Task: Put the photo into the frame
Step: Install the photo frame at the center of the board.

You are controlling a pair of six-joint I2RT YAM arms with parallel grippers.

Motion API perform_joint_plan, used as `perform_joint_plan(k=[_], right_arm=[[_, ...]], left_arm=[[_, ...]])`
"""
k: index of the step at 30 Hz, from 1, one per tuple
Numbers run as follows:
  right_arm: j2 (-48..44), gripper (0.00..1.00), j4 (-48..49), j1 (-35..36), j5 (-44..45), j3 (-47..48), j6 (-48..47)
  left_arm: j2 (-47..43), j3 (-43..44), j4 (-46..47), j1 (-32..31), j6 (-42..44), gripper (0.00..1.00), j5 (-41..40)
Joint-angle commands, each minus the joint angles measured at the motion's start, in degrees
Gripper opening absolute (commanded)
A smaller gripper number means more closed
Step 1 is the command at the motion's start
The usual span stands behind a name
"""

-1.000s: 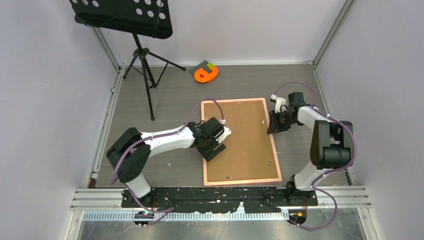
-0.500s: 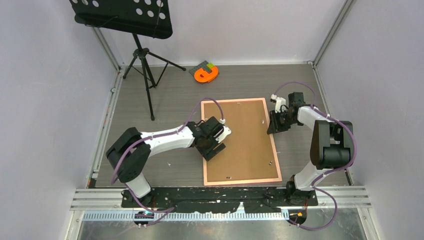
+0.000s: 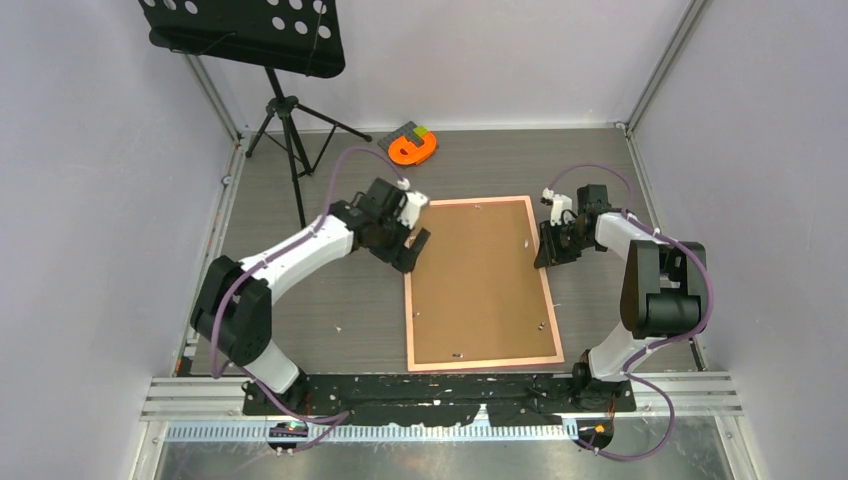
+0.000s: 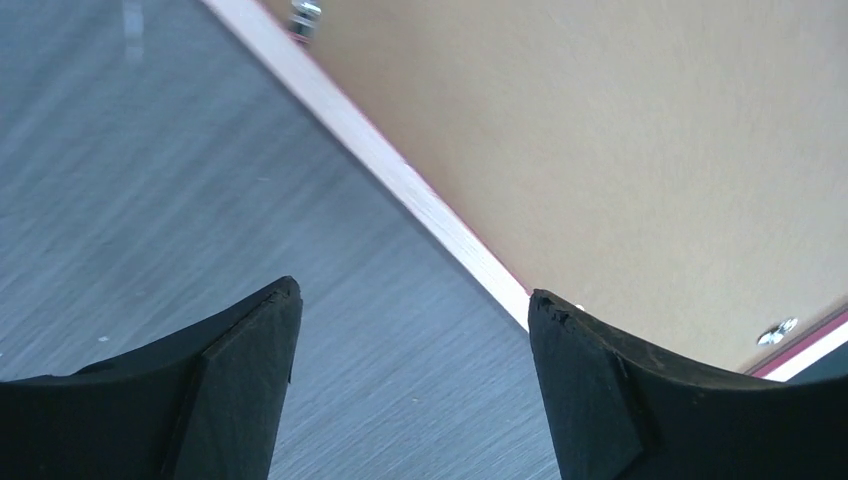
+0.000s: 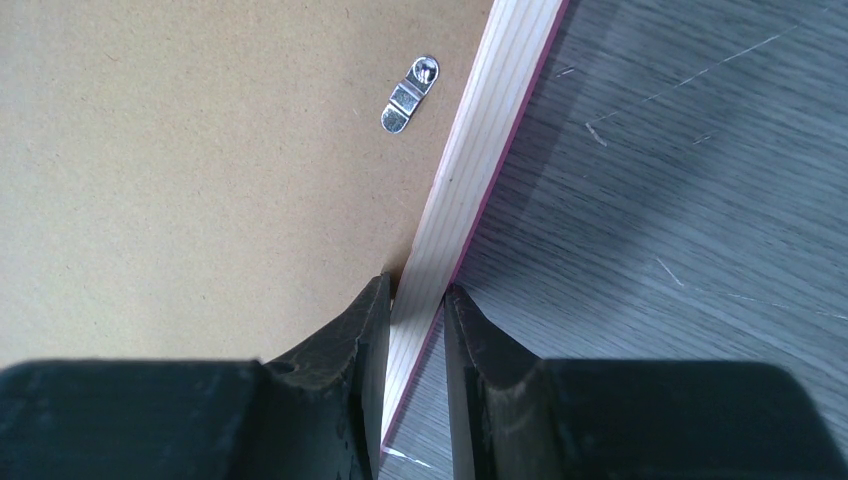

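Observation:
The frame (image 3: 408,310) lies flat on the table with the plain brown backing board (image 3: 480,280) filling it. The photo is hidden. My left gripper (image 3: 408,243) is open and empty, just outside the frame's left rail near its far corner. In the left wrist view the gripper (image 4: 415,310) is over bare table, and the right fingertip (image 4: 575,350) is at the rail (image 4: 400,170). My right gripper (image 3: 546,255) is shut on the frame's right rail. In the right wrist view the gripper (image 5: 417,300) pinches the rail (image 5: 480,170).
A black music stand (image 3: 290,120) stands at the far left. A small orange tape-like object (image 3: 412,148) lies by the back wall. Metal turn clips (image 5: 410,95) sit on the backing board (image 5: 200,150) near the rail. Walls close both sides.
My left gripper has moved from over the board's left middle to the far left, off the frame beside its upper left rail. The right gripper has not moved.

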Motion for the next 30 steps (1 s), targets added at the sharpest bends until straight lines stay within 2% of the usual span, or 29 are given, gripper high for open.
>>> perform_joint_plan(k=[1,5,17,30], right_arm=[[-1.56,0.06,0.53,-0.03,-2.01,0.34,-0.18],[-2.27,0.06,0.32,-0.03,-2.32,0.58,0.84],[-4.54,0.06,-2.19,0.62,-2.38,2.29,2.12],[-4.62,0.06,-2.74,1.90,-1.80,2.04,3.70]], left_arm=[[-0.16,5.91,-3.66,6.33,-4.14,0.81,4.91],[2.93,8.66,-6.03,8.88,-6.52,0.74,7.72],[12.54,8.34,-6.44,9.06,-11.84,0.65,12.16],[16.60,6.08,-4.11,8.34,-15.42,0.61,16.60]])
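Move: The left rail of the photo frame lies almost straight below the open left hand, perhaps 1 cm to its right and 7 cm down. The frame's far-left corner is about 12 cm ahead and 1 cm right. A metal clip on the brown backing sits some 7 cm back and 2 cm right, both at rail height. From the right hand, which already pinches the right rail, that left rail is about 24 cm left, level fore and aft. Forward, up and a little left first, some 5 cm, the left hand swings clear, then turns back and sinks about 8 cm towards the left rail, ending low over it with the rail between its spread fingertips. Its fingertips tip back some 25 degrees, the hand turns counter-clockwise, and the fingers narrow but stay open. The right hand keeps its pinch on the right rail, easing back and slightly up by about 1 cm. ##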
